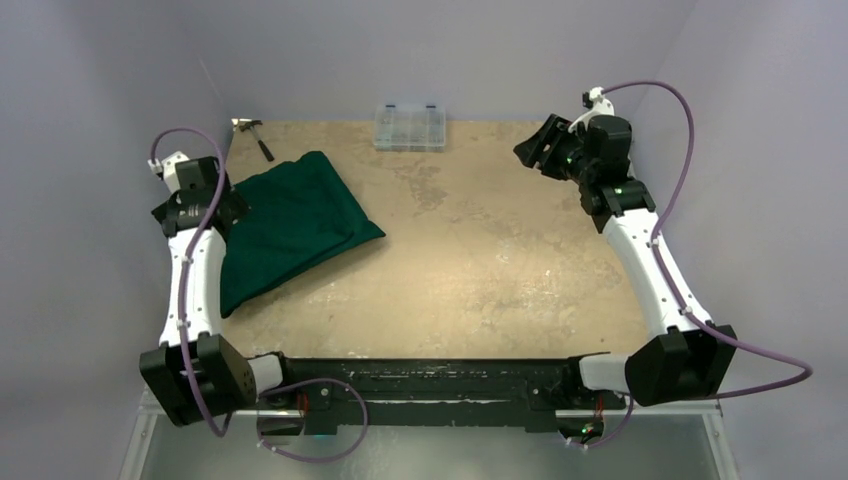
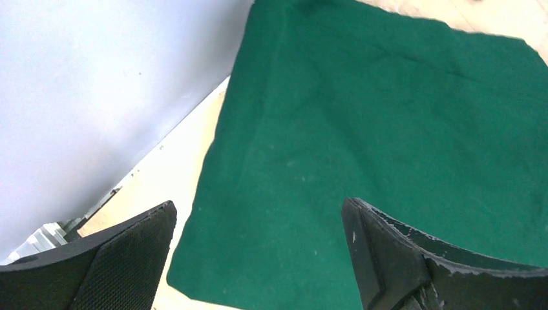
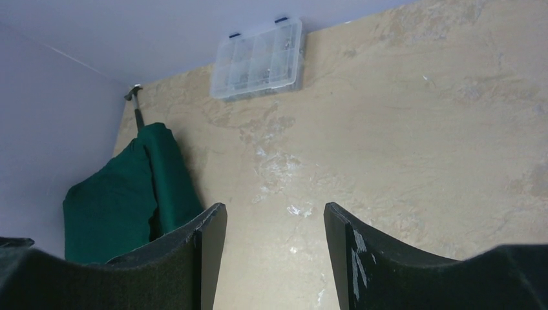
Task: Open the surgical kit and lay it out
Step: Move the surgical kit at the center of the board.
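Observation:
The surgical kit (image 1: 295, 225) is a dark green cloth bundle, folded shut, lying at the left of the table; what it holds is hidden. My left gripper (image 1: 222, 208) hangs over the bundle's left edge, close to the side wall. In the left wrist view the green cloth (image 2: 388, 129) fills the frame, and the left gripper (image 2: 258, 203) is wide open above it with nothing between the fingers. My right gripper (image 1: 535, 148) is raised at the far right, apart from the kit. It stands open (image 3: 274, 206) over bare table, with the cloth (image 3: 123, 200) far off.
A clear plastic compartment box (image 1: 410, 127) sits against the back wall, also in the right wrist view (image 3: 258, 58). A small hammer (image 1: 255, 135) lies in the back left corner, just behind the cloth. Purple-grey walls close in the left, back and right sides.

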Controlling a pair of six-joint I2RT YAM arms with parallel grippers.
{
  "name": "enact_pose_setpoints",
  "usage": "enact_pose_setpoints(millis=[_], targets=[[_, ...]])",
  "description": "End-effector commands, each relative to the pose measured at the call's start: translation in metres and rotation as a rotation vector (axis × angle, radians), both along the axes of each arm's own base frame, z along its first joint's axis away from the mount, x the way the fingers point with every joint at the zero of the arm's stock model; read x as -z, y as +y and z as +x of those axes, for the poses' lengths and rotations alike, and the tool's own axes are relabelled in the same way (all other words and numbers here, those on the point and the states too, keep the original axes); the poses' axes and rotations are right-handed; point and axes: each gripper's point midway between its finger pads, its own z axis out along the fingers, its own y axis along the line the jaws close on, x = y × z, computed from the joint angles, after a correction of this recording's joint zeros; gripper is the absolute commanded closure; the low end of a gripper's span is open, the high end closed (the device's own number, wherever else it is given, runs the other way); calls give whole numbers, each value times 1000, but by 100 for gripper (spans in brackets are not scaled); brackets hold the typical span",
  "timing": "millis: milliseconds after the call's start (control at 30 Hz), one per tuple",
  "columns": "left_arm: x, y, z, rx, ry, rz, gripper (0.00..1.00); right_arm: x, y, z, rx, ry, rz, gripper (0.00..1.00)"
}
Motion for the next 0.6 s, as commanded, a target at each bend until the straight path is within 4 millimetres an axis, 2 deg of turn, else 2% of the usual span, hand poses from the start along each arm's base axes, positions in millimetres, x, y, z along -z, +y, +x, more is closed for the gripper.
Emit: enact_pose_setpoints(millis=[0, 100, 300, 567], targets=[[-20, 24, 16, -79, -76, -49, 1, -6, -2, -2, 18, -4, 3, 39], [-8, 41, 8, -161, -69, -100, 1, -1, -3, -3, 22, 11, 1, 39], [23, 72, -20, -330, -21, -155, 1, 9, -5, -4, 32, 42, -11, 38], [69, 72, -20, -362, -35, -252, 3, 21, -1, 6, 21, 80, -5, 38]])
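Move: The surgical kit's middle lies about level with the left hand fore and aft, some 11 cm to its right and 18 cm below. The kit's left edge is roughly 8 cm to the hand's left, also level and 18 cm down. The hammer lies about 20 cm ahead and 4 cm right of the hand, the clear box some 22 cm ahead and 39 cm right. From the right hand, the kit is about 46 cm left and 11 cm back. Touching nothing that can be seen, the left hand swings left over the surgical kit towards its left edge, about 7 cm, first level, then sinking some 5 cm and drawing back slightly. The wrist turns about 20 degrees counter-clockwise with its left side dipping; the fingers stay wide open. The right hand only sinks about 2 cm. ##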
